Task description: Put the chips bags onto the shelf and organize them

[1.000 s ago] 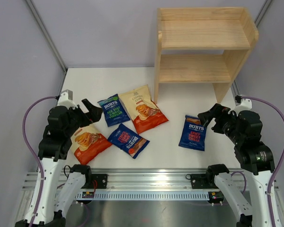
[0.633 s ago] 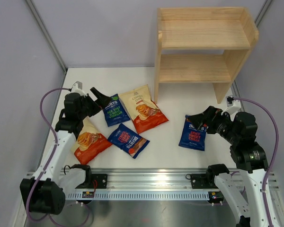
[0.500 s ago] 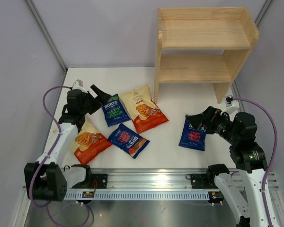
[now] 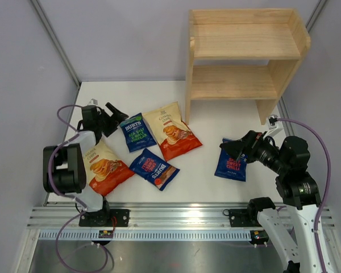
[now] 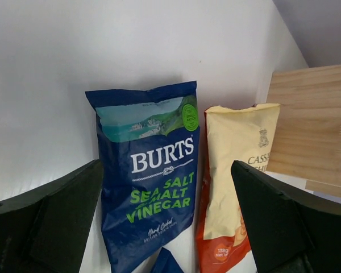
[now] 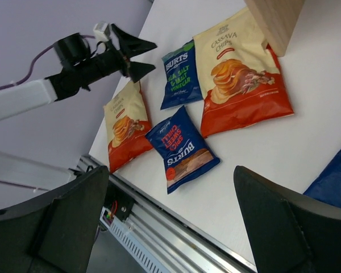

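Five chips bags lie flat on the white table. A blue Burts sea-salt bag (image 4: 135, 132) (image 5: 150, 176) lies beside a cream cassava bag (image 4: 171, 131) (image 5: 238, 165). Nearer lie a blue spicy bag (image 4: 153, 169) (image 6: 182, 148) and a cream-and-orange bag (image 4: 105, 168) (image 6: 125, 125). A third blue bag (image 4: 232, 162) lies to the right. My left gripper (image 4: 118, 114) (image 5: 165, 227) is open, just left of the sea-salt bag's top edge. Open and holding nothing, my right gripper (image 4: 228, 149) (image 6: 170, 227) hangs over the right blue bag's top. The wooden shelf (image 4: 244, 54) stands at the back right with bare tiers.
The metal rail (image 4: 176, 219) (image 6: 159, 227) runs along the near table edge. Grey walls close in the left and right sides. The shelf's side panel (image 5: 312, 125) stands just right of the cassava bag. My left arm (image 6: 28, 96) stretches along the left edge.
My left arm has stretched out along the left edge, carrying its open gripper back to the sea-salt bag's top. The right gripper has shifted left over the right blue bag. No bag has moved.
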Tool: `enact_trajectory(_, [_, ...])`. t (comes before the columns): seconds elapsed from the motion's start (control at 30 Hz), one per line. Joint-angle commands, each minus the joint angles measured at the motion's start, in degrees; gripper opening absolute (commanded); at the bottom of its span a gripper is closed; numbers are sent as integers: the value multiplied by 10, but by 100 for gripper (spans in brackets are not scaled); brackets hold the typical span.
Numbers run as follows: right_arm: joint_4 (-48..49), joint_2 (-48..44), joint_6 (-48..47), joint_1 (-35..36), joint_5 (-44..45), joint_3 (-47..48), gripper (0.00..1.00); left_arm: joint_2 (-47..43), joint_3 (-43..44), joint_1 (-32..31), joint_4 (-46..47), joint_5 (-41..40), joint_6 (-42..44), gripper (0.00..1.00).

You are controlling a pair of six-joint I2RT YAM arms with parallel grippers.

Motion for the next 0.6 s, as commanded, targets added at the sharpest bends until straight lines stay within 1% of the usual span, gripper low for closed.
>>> enact_trajectory(0.0, [39,13,-2,2,-71,-1,99,56,3,3,80,51,12,99])
enact_trajectory(0.03, [41,18,-4,3,-77,0,99,67,2,4,89,60,12,99])
enact_trajectory(0.13, [52,20,0,2,-93,-1,100,99,3,4,91,53,15,98])
enact_trajectory(0.3, [74,20,15,2,-107,-12,99,135,5,3,83,52,22,93])
enact_trajectory(0.33, [79,22,16,2,-107,-14,99,139,7,4,84,58,25,88])
enact_trajectory(0.4, [82,25,20,2,-110,-14,99,152,11,4,82,64,21,83])
enact_trajectory(0.43, [85,28,21,2,-111,-13,100,157,17,4,77,65,21,72])
enact_trajectory(0.47, [85,29,21,3,-115,-11,99,158,18,3,75,64,20,70])
enact_trajectory(0.53, [83,32,22,2,-118,-5,99,164,25,4,72,65,17,69])
enact_trajectory(0.57, [82,33,22,2,-119,-3,99,166,27,3,69,65,17,63])
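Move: The sea salt & malt vinegar bag lies some 8 cm below the left hand, about 6 cm to its right and 1 cm back. A large cassava bag lies about 14 cm right of the vinegar bag, level with it; 15 cm nearer the base lie the sweet chilli bag, 7 cm to its right, and the left cassava bag, 13 cm to its left. From the right hand, the vinegar bag is roughly 23 cm ahead, 37 cm left and 28 cm below. The left hand sinks about 7 cm to the vinegar bag's left side, then its fingers close by a third. ##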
